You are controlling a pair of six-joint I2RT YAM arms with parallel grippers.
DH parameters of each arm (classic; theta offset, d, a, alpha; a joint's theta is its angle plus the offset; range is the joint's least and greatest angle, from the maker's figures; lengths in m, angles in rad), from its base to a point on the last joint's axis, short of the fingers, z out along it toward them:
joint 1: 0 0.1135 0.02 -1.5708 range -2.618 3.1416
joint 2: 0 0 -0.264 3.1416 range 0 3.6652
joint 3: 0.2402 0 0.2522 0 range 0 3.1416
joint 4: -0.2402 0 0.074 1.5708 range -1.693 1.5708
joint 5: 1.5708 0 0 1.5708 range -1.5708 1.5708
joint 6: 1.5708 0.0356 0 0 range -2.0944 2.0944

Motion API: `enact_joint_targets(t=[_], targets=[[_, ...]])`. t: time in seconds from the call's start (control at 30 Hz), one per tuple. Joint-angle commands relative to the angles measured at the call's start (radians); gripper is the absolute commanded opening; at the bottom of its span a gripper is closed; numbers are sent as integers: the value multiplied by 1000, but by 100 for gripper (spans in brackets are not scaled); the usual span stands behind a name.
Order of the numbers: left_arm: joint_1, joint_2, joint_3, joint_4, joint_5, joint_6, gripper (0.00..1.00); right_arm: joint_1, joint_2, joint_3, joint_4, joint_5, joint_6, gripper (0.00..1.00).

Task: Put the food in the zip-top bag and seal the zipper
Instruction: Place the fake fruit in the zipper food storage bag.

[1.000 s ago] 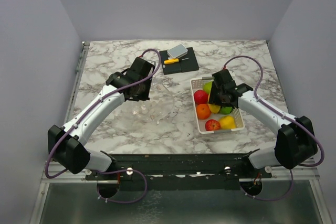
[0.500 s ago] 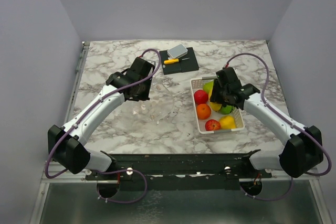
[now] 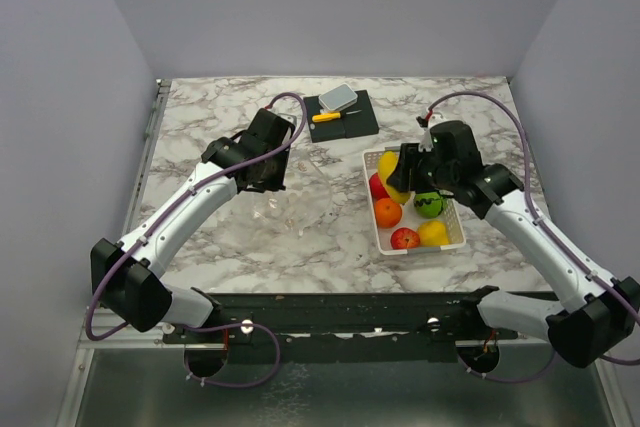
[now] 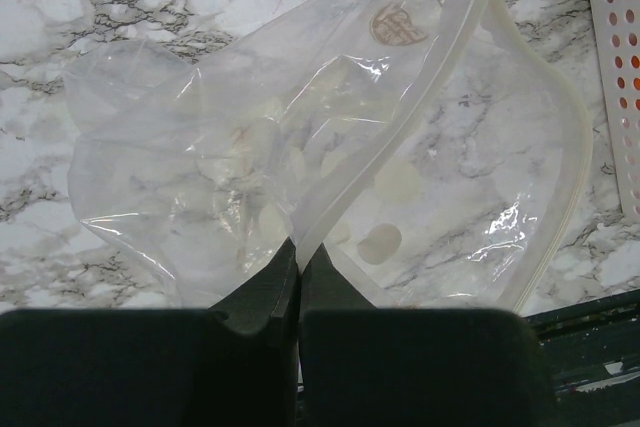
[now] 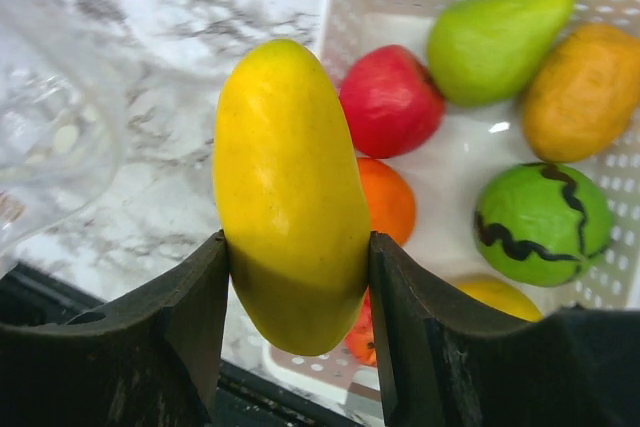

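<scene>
The clear dotted zip-top bag lies on the marble left of the white basket. My left gripper is shut on the bag's pale zipper strip, and the mouth gapes open. My right gripper is shut on a long yellow fruit, held above the basket's left edge. Other food stays in the basket: red fruit, green pear, orange, and a green fruit with a black line.
A black board at the back centre carries a yellow-handled knife and a grey block. The basket's perforated wall stands just right of the bag. Grey walls close in the table's sides and back.
My right gripper has risen out of the basket with the yellow fruit and swung toward the basket's left edge. The left arm and the bag have stayed put.
</scene>
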State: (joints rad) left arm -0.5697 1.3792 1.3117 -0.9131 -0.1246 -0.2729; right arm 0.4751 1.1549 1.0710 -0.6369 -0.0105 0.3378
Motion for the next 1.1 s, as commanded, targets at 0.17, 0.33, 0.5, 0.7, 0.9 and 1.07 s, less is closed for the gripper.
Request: enact_joint_targets(t=[0.17, 0.33, 0.5, 0.7, 0.9, 1.07], targets=[[-4, -26, -2, 16, 7, -12, 0, 178, 11, 124, 6, -179, -51, 11], [-4, -26, 0, 19, 23, -17, 0, 249, 71, 176, 21, -224, -26, 11], [-4, -36, 0, 20, 28, -24, 0, 294, 150, 217, 31, -242, 7, 12], [-4, -42, 8, 22, 49, -29, 0, 317, 255, 282, 39, -242, 73, 12], [-4, -49, 8, 22, 67, -31, 0, 349, 364, 370, 34, -222, 130, 15], [-6, -53, 4, 22, 73, -36, 0, 383, 468, 469, -31, -142, 165, 16]])
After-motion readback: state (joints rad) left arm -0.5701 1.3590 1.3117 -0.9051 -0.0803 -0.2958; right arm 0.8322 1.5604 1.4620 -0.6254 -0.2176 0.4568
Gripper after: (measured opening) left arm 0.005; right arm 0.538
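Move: Some 21 cm to the left of the right hand, 2 cm nearer the base and about 10 cm lower, the bag's open mouth faces the yellow fruit already in its grip. The left gripper, pinching the rim, stands roughly 27 cm to the left, straight across and level. The fruit box is centred 2 cm ahead, 5 cm right and 14 cm below. For the left hand, the mouth lies about 7 cm right, 1 cm ahead and 7 cm down. Carrying the yellow fruit left out of the space above the fruit box, the right hand sweeps about 19 cm to the bag's mouth, also drawing back some 5 cm and rising 5, then sinking about half that and easing slightly forward. It turns some 25 degrees counter-clockwise and keeps its grip; the left fingers stay shut on the rim, drifting barely a centimetre. ##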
